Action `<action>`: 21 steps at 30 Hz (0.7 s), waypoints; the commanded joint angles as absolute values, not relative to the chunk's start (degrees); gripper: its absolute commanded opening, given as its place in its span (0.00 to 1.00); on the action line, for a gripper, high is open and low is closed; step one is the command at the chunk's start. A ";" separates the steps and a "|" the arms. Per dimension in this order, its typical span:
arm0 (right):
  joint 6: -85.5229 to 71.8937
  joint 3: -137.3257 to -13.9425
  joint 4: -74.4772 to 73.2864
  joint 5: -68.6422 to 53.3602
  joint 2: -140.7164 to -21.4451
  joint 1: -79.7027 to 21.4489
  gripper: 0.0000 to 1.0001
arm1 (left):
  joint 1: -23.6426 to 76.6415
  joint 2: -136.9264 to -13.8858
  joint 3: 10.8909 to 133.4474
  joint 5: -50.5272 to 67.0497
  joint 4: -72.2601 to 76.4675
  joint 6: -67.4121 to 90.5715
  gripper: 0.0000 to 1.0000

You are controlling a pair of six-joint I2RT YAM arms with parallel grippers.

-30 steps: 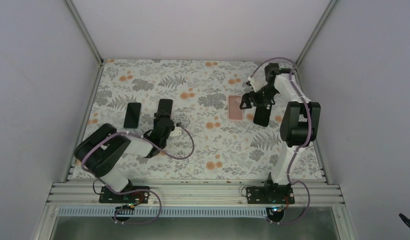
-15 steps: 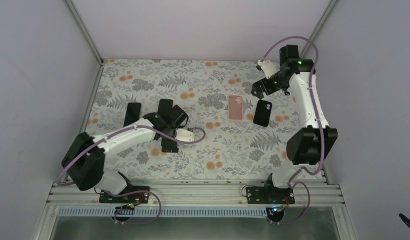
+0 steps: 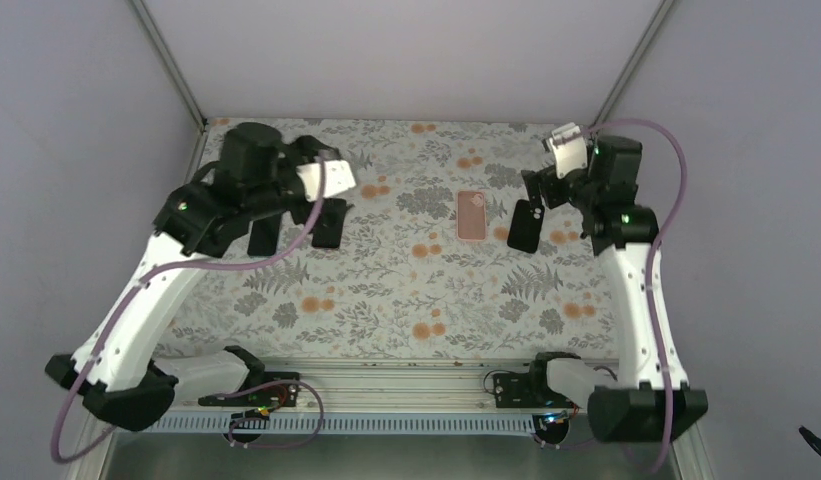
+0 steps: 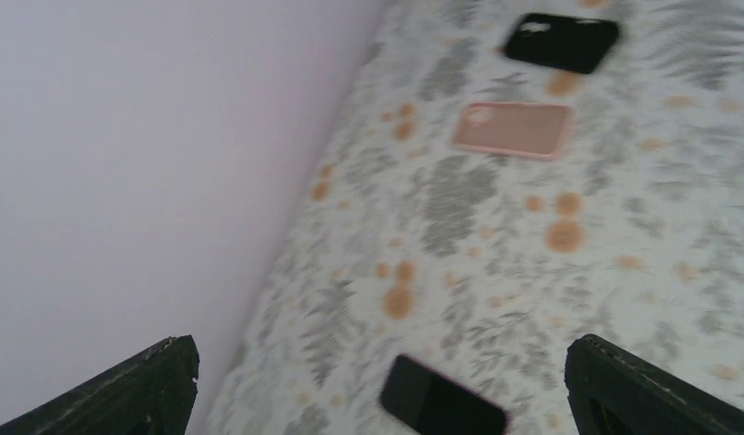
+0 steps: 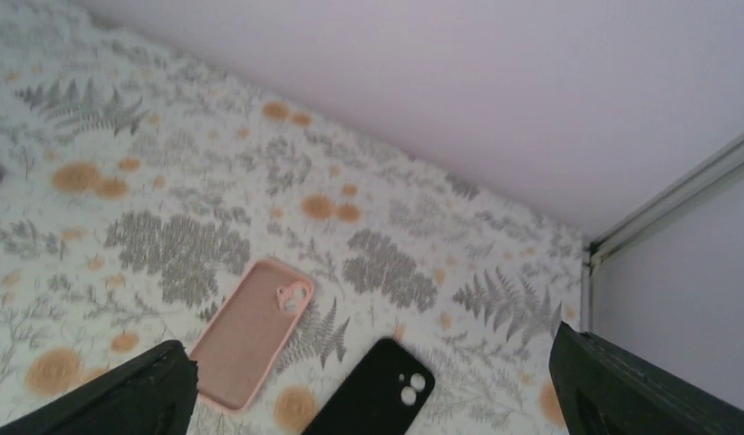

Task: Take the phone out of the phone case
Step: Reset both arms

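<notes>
The salmon-pink phone case [image 3: 471, 216] lies empty and face up at centre right; the cloth shows through its camera cutout [image 5: 294, 295]. The wrist views also show the case [image 5: 250, 333] [image 4: 513, 129]. The glossy black phone [image 3: 329, 222] lies bare on the cloth at the left, well apart from the case. My left gripper [image 3: 331, 200] hangs high over that phone [image 4: 445, 408], open and holding nothing, with both fingertips [image 4: 159, 385] at the picture's lower corners. My right gripper [image 3: 539, 195] hovers open and empty to the right of the case.
A black case with two camera holes [image 3: 524, 226] [image 5: 372, 394] lies just right of the pink one. A second black phone [image 3: 264, 232] lies left of the first, partly under my left arm. Pale walls and metal corner posts [image 3: 169, 60] enclose the floral cloth [image 3: 406, 280].
Both arms rose and unfolded. The left gripper lifted off the phone and opened fully. The right gripper drew up and to the right, away from the pink case.
</notes>
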State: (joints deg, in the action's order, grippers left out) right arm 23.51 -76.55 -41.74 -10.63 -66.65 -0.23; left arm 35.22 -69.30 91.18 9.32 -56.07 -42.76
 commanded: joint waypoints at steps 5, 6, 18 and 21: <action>15.35 -55.86 -14.93 -13.67 -47.26 0.17 1.00 | 14.43 -58.74 77.52 10.96 -32.18 -35.33 1.00; 14.89 -53.01 -13.46 -13.75 -45.41 0.18 1.00 | 11.92 -57.84 75.63 11.44 -29.86 -33.85 1.00; 10.72 -47.50 -8.80 -7.93 -40.82 0.36 1.00 | -3.55 -46.72 58.64 10.14 -15.49 -23.68 1.00; 11.21 -46.16 -7.64 -7.09 -40.91 0.31 1.00 | -5.95 -45.82 58.28 11.52 -15.08 -22.59 1.00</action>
State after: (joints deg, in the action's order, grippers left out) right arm 12.93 -46.92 -11.46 -9.13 -40.93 -0.21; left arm -3.29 -48.14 58.59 8.47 -20.12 -26.61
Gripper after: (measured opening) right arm 0.997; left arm 0.998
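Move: Both hands are empty, open and high up. The nearer phone, just put down, lies about 13 cm ahead of the left hand, 4 cm left and some 36 cm below; the other phone is about 11 cm ahead, 21 cm left, equally low. From the right hand, the pink case lies about 5 cm ahead, 10 cm left, and the black case about 2 cm ahead, 5 cm right, both roughly 32 cm below. Left hand swings some 20 cm left, turning counter-clockwise; right backs 5 cm from the cases, tipping up. ##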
